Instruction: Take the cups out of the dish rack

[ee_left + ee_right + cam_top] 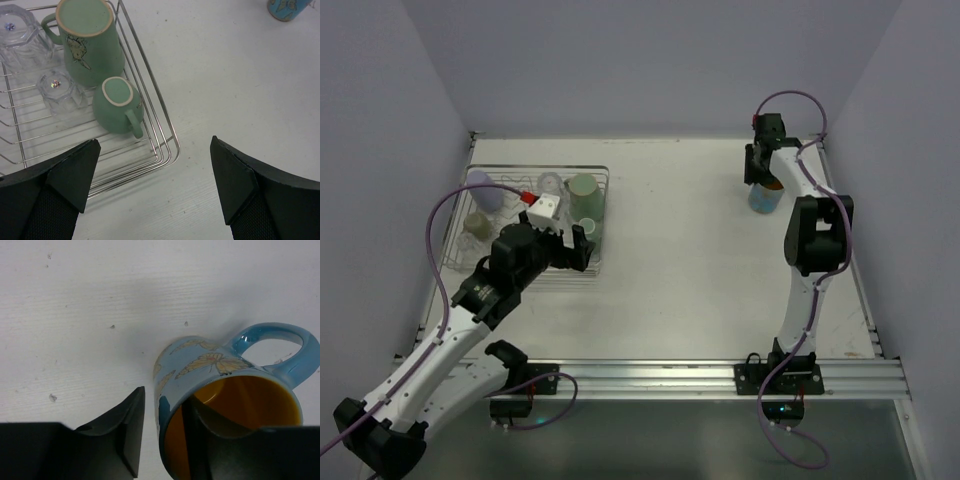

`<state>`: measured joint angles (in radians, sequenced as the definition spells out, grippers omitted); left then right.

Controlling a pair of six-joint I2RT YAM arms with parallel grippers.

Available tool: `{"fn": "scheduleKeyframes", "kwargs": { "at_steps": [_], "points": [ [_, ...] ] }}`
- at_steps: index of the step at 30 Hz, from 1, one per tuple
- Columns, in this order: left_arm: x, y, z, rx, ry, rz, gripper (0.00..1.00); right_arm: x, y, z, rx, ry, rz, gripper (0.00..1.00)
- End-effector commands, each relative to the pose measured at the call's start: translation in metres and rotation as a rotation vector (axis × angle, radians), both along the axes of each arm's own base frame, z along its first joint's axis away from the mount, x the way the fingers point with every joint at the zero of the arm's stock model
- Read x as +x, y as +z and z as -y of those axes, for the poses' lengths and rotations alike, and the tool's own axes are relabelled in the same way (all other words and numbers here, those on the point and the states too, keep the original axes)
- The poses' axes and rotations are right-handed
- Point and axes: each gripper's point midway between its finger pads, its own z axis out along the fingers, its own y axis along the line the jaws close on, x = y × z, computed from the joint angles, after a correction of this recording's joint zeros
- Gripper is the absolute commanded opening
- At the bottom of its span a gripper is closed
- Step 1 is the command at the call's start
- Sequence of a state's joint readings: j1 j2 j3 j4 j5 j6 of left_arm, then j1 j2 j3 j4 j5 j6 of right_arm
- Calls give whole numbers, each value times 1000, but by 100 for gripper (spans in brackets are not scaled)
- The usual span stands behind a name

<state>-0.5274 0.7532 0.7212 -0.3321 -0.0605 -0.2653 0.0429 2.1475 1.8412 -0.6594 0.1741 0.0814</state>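
The dish rack (604, 178) stands at the back left, holding two mint-green mugs (583, 188) (586, 225), a lavender cup (485, 197), a beige cup (477, 222) and clear glasses (550, 183). My left gripper (575, 245) hovers wide open over the rack's near right corner (167, 130). Its view shows the tall mint mug (92, 47), the small one (117, 107) and upturned glasses (60, 90). The blue mug (200, 365) with orange inside stands upright on the table at the far right (765, 196). My right gripper (162, 405) straddles its wall, open, the outer finger apart from it.
White walls close in the table on three sides. A metal rail (670, 375) carrying both arm bases runs along the near edge. The right arm's cable (800, 97) loops above the blue mug.
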Motion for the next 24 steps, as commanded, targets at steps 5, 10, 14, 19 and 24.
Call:
{"fn": "scheduleKeyframes", "kwargs": {
  "at_steps": [5,10,14,19,24],
  "points": [
    [12,1,-8,34,60,-3,100,1,75,7,5,-45,192,74],
    [20,16,1,-15,67,-15,100,-7,132,-2,51,-28,336,94],
    [45,29,5,-48,147,-16,100,-28,185,-21,128,14,462,99],
    [91,14,-5,-12,342,-29,100,-78,181,-73,344,90,539,99],
    [132,15,6,11,391,-8,100,-130,205,-154,533,339,655,99]
  ]
}}
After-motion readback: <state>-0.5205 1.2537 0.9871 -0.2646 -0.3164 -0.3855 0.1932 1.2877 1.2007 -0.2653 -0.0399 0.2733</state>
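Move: The blue cup stands upright under the right hand, one finger inside its rim and one outside; its middle is about 4 cm to the right, level fore and aft, and some 4 cm down. The left hand heads for the small green cup, about 13 cm straight ahead and 16 cm below it. From the left hand, the small glass is some 15 cm ahead and 8 cm left, and the large green mug about 24 cm ahead and 1 cm left. The right fingers, already parting, open wide and let go of the blue cup's rim; that hand rises nearly straight, then swings back and left towards the rack, ending about 19 cm higher with its fingers tipped up some 35 degrees. The left hand, fingers staying open, sinks slightly, then speeds forward about 10 cm over the rack towards the small green cup, turning counter-clockwise. ##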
